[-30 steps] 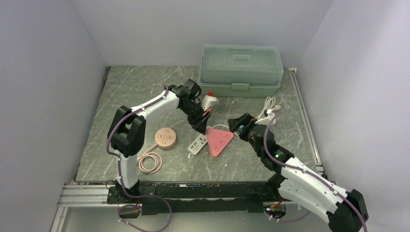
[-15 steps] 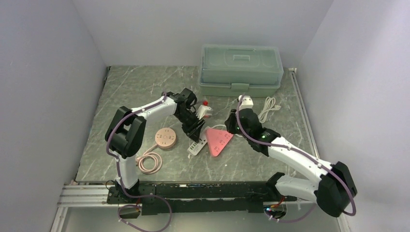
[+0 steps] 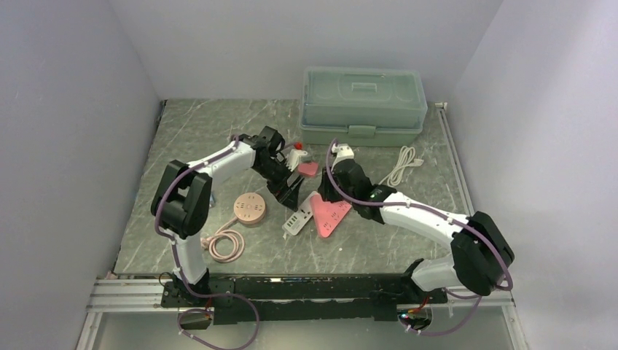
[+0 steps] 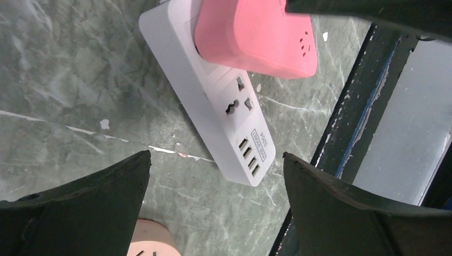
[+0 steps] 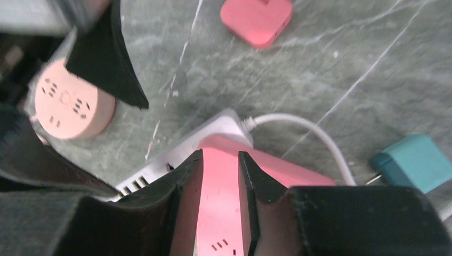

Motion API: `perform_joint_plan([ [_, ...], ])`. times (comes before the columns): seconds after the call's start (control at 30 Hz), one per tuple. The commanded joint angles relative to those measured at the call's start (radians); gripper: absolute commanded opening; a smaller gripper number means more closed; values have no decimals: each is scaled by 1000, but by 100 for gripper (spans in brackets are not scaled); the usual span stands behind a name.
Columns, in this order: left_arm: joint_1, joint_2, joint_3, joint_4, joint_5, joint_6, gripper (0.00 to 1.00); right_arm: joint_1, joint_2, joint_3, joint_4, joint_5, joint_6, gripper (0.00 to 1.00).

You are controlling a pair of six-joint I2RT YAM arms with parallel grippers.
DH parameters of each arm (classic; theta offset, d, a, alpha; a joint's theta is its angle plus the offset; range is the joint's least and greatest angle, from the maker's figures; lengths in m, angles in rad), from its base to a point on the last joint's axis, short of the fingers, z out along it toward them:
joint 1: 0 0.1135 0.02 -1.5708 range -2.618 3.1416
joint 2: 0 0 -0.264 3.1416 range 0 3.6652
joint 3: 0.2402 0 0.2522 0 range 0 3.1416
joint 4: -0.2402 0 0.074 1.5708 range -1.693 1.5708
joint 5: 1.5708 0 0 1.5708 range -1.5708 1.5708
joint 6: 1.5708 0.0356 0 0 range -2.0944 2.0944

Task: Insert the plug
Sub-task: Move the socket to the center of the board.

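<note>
A white power strip (image 3: 297,219) (image 4: 229,101) lies mid-table. A pink triangular strip (image 3: 331,215) (image 4: 256,32) rests over its far end. My left gripper (image 3: 289,193) (image 4: 216,155) hangs wide open and empty above the white strip's USB end. My right gripper (image 3: 323,193) (image 5: 221,153) sits over the pink strip (image 5: 221,202). Its jaws stand a narrow gap apart, the strip's face shows through, and any pinch is unclear. A small pink plug block (image 3: 309,168) (image 5: 256,21) lies beyond. A teal plug (image 5: 413,160) lies beside a white cable (image 5: 320,138).
A round pink socket (image 3: 250,209) (image 5: 66,106) with a coiled pink cord (image 3: 226,244) sits at the left. A green lidded box (image 3: 363,106) stands at the back, and a bundled white cable (image 3: 402,166) lies at the right. A white and red piece (image 3: 296,154) is near the left wrist. The dark rail (image 4: 346,133) marks the table's near edge.
My right arm swung left from beside the white cable to over the pink strip, and its jaws narrowed. My left gripper moved slightly left and down and opened wide.
</note>
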Motion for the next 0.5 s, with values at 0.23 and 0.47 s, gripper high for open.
perform_joint_plan([
  [0.23, -133, -59, -88, 55, -76, 66, 100, -221, 67, 162, -191, 143, 24, 71],
  [0.47, -194, -46, -145, 105, -233, 145, 100, -297, 71, 126, -212, 151, 52, 77],
])
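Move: The white socket strip lies about 3 cm back and 3 cm right of the left hand, 6 cm below it, with the pink triangular socket against it, some 9 cm right and 3 cm back of that hand; the round peach socket is 11 cm left and 2 cm back. From the right hand, the teal plug is roughly 4 cm ahead and 12 cm right, the triangle 3 cm back and 3 cm right, the red plug 9 cm ahead and 3 cm left, all some 8 cm lower. Over the white socket strip's USB end comes the left hand, about 5 cm back and 4 cm down, still wide open and turning some 10 degrees clockwise. The right hand leaves the pink triangle, first forward and up, then right and back down, ending about 7 cm forward and 11 cm right near the teal plug, its fingers opening wide and turning clockwise. ##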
